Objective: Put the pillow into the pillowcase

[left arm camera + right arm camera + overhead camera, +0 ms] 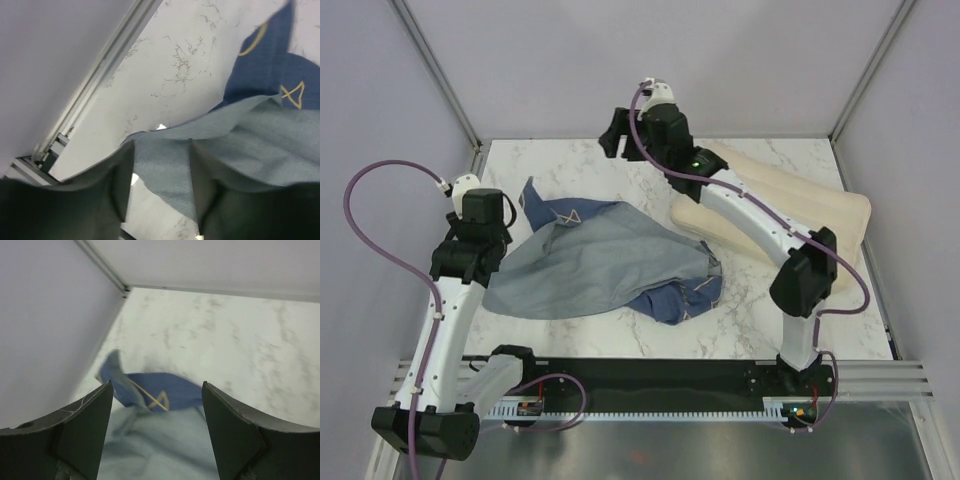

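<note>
The pillowcase (pixel 590 260) lies crumpled mid-table, mostly showing its pale grey-blue inner side, with dark blue patterned parts at its back-left tip and front-right end. The cream pillow (pixel 790 200) lies at the right, partly under the right arm and apart from the case. My left gripper (pixel 495 250) is raised over the case's left edge. In the left wrist view its jaws (pixel 161 145) stand apart, with the grey fabric (pixel 260 145) showing between and beyond them. My right gripper (pixel 608 135) hangs high over the back of the table, open and empty (pixel 157 386), the pillowcase (pixel 165 392) below it.
Pale enclosure walls with metal corner rails (pixel 440 75) close in the marble table (pixel 760 320) on three sides. A black rail (pixel 650 375) carrying the arm bases runs along the near edge.
</note>
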`<state>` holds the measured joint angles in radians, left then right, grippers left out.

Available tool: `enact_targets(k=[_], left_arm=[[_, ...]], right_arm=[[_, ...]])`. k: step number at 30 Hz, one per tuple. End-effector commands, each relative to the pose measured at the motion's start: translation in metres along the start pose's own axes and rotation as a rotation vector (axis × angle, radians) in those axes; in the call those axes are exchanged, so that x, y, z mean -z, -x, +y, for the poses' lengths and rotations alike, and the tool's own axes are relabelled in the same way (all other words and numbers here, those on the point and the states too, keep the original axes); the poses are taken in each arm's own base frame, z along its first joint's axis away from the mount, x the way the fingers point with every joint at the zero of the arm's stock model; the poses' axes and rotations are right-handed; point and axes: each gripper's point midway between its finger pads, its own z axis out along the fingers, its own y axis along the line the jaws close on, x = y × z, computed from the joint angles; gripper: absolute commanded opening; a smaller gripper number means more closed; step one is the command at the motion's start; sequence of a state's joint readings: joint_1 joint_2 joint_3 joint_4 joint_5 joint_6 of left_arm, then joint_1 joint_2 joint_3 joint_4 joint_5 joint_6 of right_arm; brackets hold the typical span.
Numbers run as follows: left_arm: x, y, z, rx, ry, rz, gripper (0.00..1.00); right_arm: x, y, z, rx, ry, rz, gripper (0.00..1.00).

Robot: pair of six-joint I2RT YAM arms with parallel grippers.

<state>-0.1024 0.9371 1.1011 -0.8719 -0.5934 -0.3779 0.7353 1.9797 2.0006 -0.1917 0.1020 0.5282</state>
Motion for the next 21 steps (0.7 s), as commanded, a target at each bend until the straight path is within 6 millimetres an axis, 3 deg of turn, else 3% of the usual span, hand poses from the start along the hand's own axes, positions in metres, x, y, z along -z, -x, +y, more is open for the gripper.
enact_targets(k=[1, 3, 5, 7, 8, 9, 11, 12, 13, 14, 15, 16, 17, 21], left_arm=[[0.006, 0.023, 0.005, 0.014, 0.015, -0.075, 0.63], [0.009, 0.024, 0.004, 0.022, -0.004, -0.081, 0.71], [0.014, 0.028, -0.009, 0.013, -0.087, -0.080, 0.77], [0.021, 0.023, -0.041, -0.002, -0.268, -0.029, 0.81], [0.028, 0.023, -0.054, 0.001, -0.345, -0.013, 0.81], [0.036, 0.013, -0.081, 0.002, -0.491, 0.057, 0.81], [0.046, 0.001, -0.109, -0.001, -0.610, 0.116, 0.80], [0.050, -0.006, -0.122, -0.009, -0.645, 0.144, 0.80], [0.065, -0.019, -0.144, -0.068, -0.703, 0.158, 0.82], [0.071, -0.026, -0.155, -0.099, -0.710, 0.160, 0.83], [0.075, -0.031, -0.164, -0.114, -0.697, 0.156, 0.84], [0.092, -0.049, -0.189, -0.186, -0.758, 0.189, 0.85], [0.100, -0.058, -0.201, -0.206, -0.783, 0.211, 0.85], [0.142, -0.106, -0.254, -0.328, -0.927, 0.311, 0.86]], right_arm=[[0.059, 0.019, -0.051, 0.119, -0.115, 0.044, 0.80], [0.087, 0.003, -0.079, 0.159, -0.203, 0.090, 0.81], [0.109, -0.014, -0.106, 0.192, -0.293, 0.154, 0.81], [0.136, -0.039, -0.126, 0.194, -0.340, 0.233, 0.80], [0.150, -0.039, -0.127, 0.187, -0.343, 0.233, 0.80], [0.160, -0.060, -0.142, 0.186, -0.376, 0.285, 0.79], [0.182, -0.065, -0.153, 0.163, -0.403, 0.293, 0.78], [0.192, -0.084, -0.165, 0.154, -0.427, 0.331, 0.78], [0.199, -0.089, -0.170, 0.143, -0.438, 0.340, 0.78], [0.210, -0.087, -0.168, 0.132, -0.428, 0.326, 0.78], [0.219, -0.102, -0.175, 0.125, -0.439, 0.353, 0.78], [0.225, -0.106, -0.178, 0.120, -0.442, 0.356, 0.78], [0.233, -0.103, -0.177, 0.117, -0.436, 0.339, 0.78], [0.250, -0.131, -0.186, 0.087, -0.432, 0.401, 0.74]])
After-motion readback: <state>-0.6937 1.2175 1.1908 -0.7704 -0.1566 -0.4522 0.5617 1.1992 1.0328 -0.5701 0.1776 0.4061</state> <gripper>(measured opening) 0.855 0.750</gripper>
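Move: The pillowcase's right end lies about 16 cm back, 25 cm to the right and 32 cm below the right hand; the pillow's middle sits some 15 cm farther out and 18 cm to the right of that end. The pillowcase's middle is about 14 cm back, nearly level sideways and 33 cm below the right hand. From the left hand, the right end is about 4 cm ahead, 43 cm to the right and 23 cm below. Towards the pillowcase's right end, both empty hands swing right. The right hand, already open, goes some 25 cm right while drawing back and sinking about 16 cm each, tipping its fingers downward. The left first spreads its fingers wide, then sweeps about 26 cm right over the pillowcase, dipping slightly and turning some 50 degrees clockwise. Neither is seen to touch cloth. ##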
